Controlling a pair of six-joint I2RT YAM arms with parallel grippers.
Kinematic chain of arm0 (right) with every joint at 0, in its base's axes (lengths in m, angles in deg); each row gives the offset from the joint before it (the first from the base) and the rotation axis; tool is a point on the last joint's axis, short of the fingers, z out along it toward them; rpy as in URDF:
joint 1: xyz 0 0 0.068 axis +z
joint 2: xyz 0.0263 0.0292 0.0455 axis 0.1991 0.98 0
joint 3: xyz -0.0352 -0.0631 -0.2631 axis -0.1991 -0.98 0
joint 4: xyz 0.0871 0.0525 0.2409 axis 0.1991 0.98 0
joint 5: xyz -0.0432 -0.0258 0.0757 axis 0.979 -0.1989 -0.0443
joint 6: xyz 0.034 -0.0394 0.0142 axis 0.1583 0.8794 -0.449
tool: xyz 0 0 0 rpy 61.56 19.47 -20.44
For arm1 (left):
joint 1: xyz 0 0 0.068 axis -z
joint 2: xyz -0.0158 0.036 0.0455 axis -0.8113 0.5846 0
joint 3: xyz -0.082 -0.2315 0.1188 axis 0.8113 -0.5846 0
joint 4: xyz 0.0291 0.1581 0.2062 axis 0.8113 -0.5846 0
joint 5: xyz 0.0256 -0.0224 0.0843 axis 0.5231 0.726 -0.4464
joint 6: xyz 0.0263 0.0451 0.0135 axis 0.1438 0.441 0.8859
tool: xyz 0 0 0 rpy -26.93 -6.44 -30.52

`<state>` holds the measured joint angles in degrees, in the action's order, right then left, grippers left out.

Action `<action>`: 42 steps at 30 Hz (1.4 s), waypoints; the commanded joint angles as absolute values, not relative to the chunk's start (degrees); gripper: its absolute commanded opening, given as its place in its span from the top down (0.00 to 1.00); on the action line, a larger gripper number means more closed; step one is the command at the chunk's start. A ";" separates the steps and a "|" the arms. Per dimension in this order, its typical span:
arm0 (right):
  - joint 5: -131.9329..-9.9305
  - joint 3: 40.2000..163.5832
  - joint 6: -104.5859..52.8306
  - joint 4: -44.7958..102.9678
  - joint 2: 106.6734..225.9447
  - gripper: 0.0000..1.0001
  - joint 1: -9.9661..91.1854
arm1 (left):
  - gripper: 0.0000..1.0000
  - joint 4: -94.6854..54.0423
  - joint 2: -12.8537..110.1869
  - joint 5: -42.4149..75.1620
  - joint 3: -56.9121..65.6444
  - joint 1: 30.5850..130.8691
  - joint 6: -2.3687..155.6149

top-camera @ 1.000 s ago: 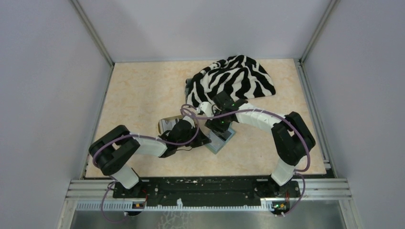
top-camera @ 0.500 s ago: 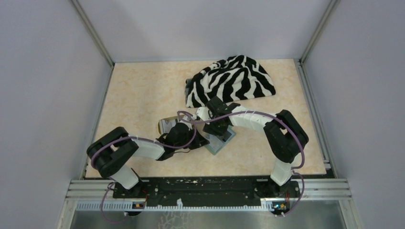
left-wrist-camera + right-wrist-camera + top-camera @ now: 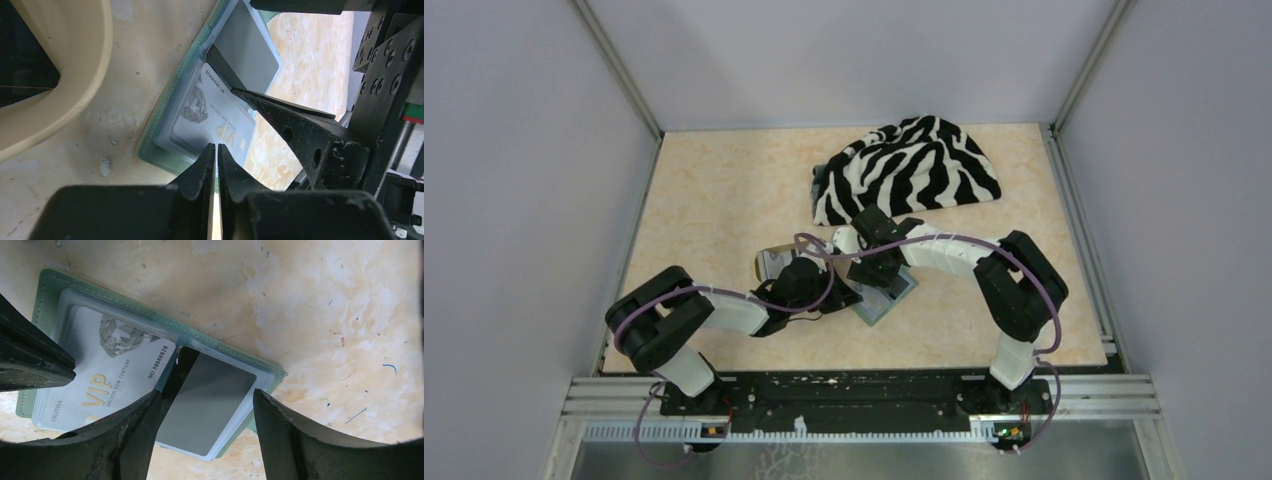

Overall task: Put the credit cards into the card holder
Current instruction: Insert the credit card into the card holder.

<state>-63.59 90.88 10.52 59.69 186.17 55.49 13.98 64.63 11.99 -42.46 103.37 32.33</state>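
The green card holder [image 3: 47, 282] lies open on the table, also visible in the top view [image 3: 886, 306]. A white VIP credit card [image 3: 107, 370] sits in its left clear pocket. In the right pocket lies a plain grey credit card [image 3: 207, 405]. My right gripper [image 3: 205, 412] hangs open just above the grey card, one finger on each side of it. My left gripper [image 3: 216, 148] is shut with nothing between its fingers, its tips at the near edge of the VIP card [image 3: 215, 117]. One right finger's tip [image 3: 240, 93] rests by the grey card [image 3: 247, 50].
A tan oval tray [image 3: 769, 262] stands just left of the holder, its rim [image 3: 95, 75] close beside the holder's edge. A zebra-striped cloth [image 3: 914, 170] lies heaped at the back. Both arms crowd over the holder near the table's middle.
My right gripper has come down slightly above the holder, and its jaws have widened. My left gripper has stayed where it was, shut.
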 commanded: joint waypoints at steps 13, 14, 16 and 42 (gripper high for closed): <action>-57.06 92.65 10.50 60.35 187.61 0.38 57.64 | 0.89 11.00 63.85 11.06 -44.35 103.72 34.01; -57.05 92.66 10.48 60.31 187.29 0.38 57.63 | 0.88 10.79 63.55 11.01 -44.27 103.71 34.10; -57.59 92.77 10.33 60.43 186.39 0.38 57.65 | 0.88 10.23 62.86 10.89 -43.81 103.71 34.55; -92.83 87.38 5.30 52.91 156.81 0.02 36.65 | 0.02 7.59 13.58 -1.42 -56.68 103.62 42.76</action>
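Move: My left hand's nearly shut fingertips are at the outer part of the VIP card in the card holder. That card's middle is about 1 cm ahead and 2 cm right, the black card some 6 cm ahead and 7 cm right, and the card basket about 8 cm ahead and 13 cm left. My right hand, fingers parted, straddles the black card just below it. From there the VIP card is about 5 cm back and 5 cm left. I keep both hands almost still on the filled card holder, then lift them clear together. My left hand rises about 17 cm and swings left towards the basket, tipping its fingers up some 30 degrees. My right hand climbs about 18 cm, rolling some 35 degrees so its fingers swing towards the left. Both grippers open wide near the end of the rise. ##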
